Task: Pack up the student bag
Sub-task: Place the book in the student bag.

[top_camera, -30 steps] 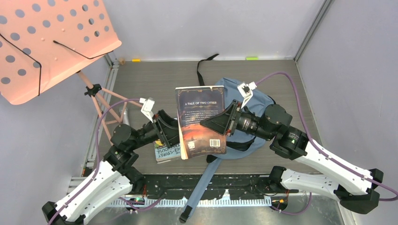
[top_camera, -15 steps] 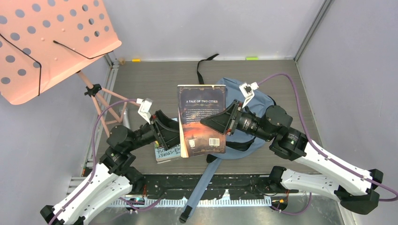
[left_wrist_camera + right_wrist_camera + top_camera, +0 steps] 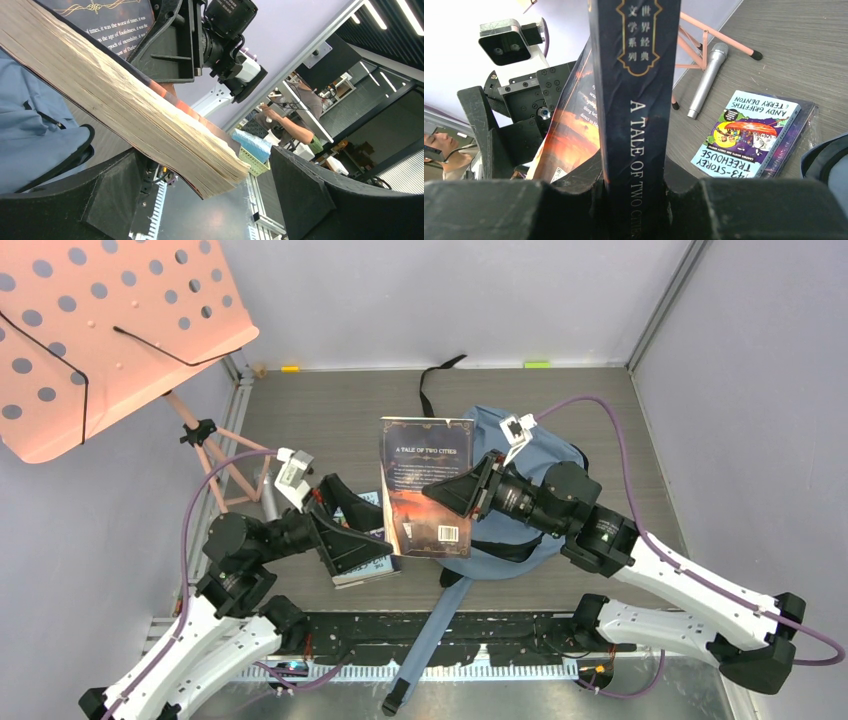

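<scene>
The student bag (image 3: 545,455) lies flat, grey-blue, on the table under my right arm; a corner of it shows in the left wrist view (image 3: 30,125). My right gripper (image 3: 458,490) is shut on the spine of a dark book, "A Tale of Two Cities" (image 3: 428,485), and holds it above the table beside the bag. The spine runs up between my right fingers (image 3: 636,200). My left gripper (image 3: 345,538) is open, left of the book. The book's page edge (image 3: 125,100) hangs over the gap between my left fingers (image 3: 112,195) without touching them.
A second book, "143-Storey Treehouse" (image 3: 749,135), lies flat under my left gripper (image 3: 365,562). A silver microphone (image 3: 706,80) lies beside a pink music stand (image 3: 100,330) at the far left. A blue bag strap (image 3: 430,640) trails over the near edge.
My left gripper has drawn back from the book's left edge, up and toward the near left. My right gripper has carried the book a little down.
</scene>
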Robot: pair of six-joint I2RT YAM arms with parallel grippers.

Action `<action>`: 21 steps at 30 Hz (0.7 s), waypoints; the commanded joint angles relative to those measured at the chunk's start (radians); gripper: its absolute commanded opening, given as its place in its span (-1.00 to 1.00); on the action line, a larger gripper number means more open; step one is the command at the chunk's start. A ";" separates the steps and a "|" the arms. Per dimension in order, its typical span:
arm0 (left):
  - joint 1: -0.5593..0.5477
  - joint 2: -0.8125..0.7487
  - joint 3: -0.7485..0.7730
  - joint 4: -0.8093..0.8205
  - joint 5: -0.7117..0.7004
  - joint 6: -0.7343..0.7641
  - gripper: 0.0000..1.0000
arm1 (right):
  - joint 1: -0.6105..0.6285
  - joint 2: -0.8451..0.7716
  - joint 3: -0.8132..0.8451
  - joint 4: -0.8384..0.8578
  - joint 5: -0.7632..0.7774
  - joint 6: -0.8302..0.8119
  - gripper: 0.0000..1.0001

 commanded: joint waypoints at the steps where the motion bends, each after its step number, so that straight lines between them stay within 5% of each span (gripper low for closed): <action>1: -0.019 -0.001 0.053 0.214 0.071 -0.029 0.89 | -0.012 0.025 -0.028 0.018 0.029 -0.072 -0.99; 9: -0.019 0.016 0.041 0.071 -0.074 0.016 0.90 | -0.010 0.007 -0.039 0.077 -0.050 -0.079 -0.99; 21: -0.019 0.150 -0.002 0.219 -0.110 -0.040 0.88 | -0.005 0.066 -0.043 0.198 -0.211 -0.065 -0.99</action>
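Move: The book, held back cover up by its spine side in the right fingers, has its middle some 6 cm ahead and 6 cm right of the open left hand, about 2 cm below. For the right hand the book's middle is about 1 cm left, with the student bag roughly 15 cm to its right, level fore-and-aft and 30 cm down. The treehouse book lies about 14 cm left, 9 cm back and 32 cm below. Forward, with some downward and rightward travel, the left hand reaches roughly 6 cm in towards the book's free long edge, gathering speed and tipping down about 10 degrees, fingers kept wide open so the upper one comes over the back cover. The right hand keeps its pinch and eases the book about 1 cm left towards it, sinking slightly. ##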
